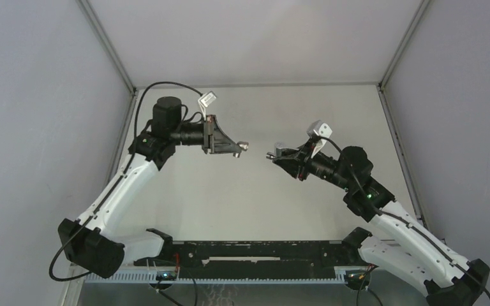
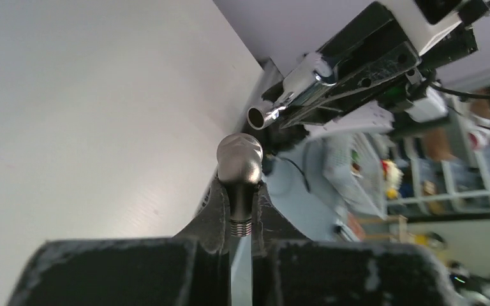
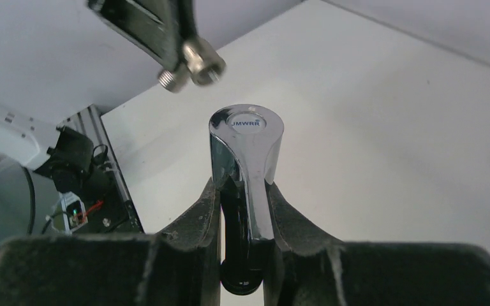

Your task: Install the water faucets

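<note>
Both water faucets are held in the air above the white table [image 1: 242,197], tips facing each other across a small gap. My left gripper [image 1: 238,148] [image 2: 240,189] is shut on the neck of the stubby silver faucet part [image 1: 244,146] [image 2: 239,158]; its round head sticks out past the fingertips and its threaded end lies between the fingers. My right gripper [image 1: 274,155] [image 3: 245,186] is shut on the bent chrome faucet [image 1: 280,151] [image 3: 247,143], whose flat top bears a round label. Each wrist view also shows the other arm's part: the chrome faucet [image 2: 290,95] and the stubby part [image 3: 191,67].
A black rail [image 1: 249,252] with the arm bases runs along the table's near edge. Grey walls with metal frame posts [image 1: 131,89] close in the left, back and right sides. Cluttered shelves [image 2: 421,172] show beyond the table in the left wrist view.
</note>
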You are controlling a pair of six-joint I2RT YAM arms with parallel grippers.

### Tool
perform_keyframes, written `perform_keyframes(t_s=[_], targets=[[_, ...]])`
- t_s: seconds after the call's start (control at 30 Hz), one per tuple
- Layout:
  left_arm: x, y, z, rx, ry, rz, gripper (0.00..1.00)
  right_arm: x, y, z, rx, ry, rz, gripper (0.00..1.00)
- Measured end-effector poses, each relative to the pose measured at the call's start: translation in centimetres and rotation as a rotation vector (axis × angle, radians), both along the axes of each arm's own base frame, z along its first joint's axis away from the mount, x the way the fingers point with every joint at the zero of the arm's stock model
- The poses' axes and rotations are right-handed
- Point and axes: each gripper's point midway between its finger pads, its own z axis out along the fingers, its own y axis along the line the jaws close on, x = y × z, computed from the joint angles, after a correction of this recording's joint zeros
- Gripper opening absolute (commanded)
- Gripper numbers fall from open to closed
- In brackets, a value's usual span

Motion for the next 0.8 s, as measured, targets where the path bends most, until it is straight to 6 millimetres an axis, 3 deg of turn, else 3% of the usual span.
perform_keyframes(t_s=[0.2, 0.33, 0.5, 0.8], targets=[[-3.1, -0.4, -1.7, -0.052, 0.259, -0.117, 0.0, -3.3, 2.0, 1.5, -0.032, -0.199, 0.123, 0.0], [-4.3, -0.5, -1.2, -0.086, 0.352, -0.16, 0.0, -5.0, 2.7, 0.9, -0.031, -0.333, 0.132, 0.0], [-5.4, -0.4, -1.0, -0.11, 0.432, -0.2, 0.0, -5.0, 3.2, 0.2, -0.075, -0.445, 0.119, 0.0], [-7.0, 0.0, -0.2, -0.135, 0.487, -0.247, 0.0, -4.5, 3.8, 1.6, -0.05, -0.612, 0.101, 0.0]])
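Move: Both hands are already loaded, the left with the small elbow fitting and the right with the chrome water faucet, facing each other above an otherwise bare table. The faucet's middle is about 13 cm to the left hand's right, some 1 cm nearer the base and perhaps 2 cm lower. From the right hand, the elbow fitting lies roughly 13 cm to the left, 3 cm farther out and 2 cm higher. Back towards the base go both hands: the left draws back about 7 cm, rolling its forward side down and swinging slightly clockwise. The right goes back and left, bringing the faucet towards the elbow fitting, and rolls its forward side up some 35 degrees; its backward travel ends midway, then it eases slightly forward and up. Both grips stay shut. ##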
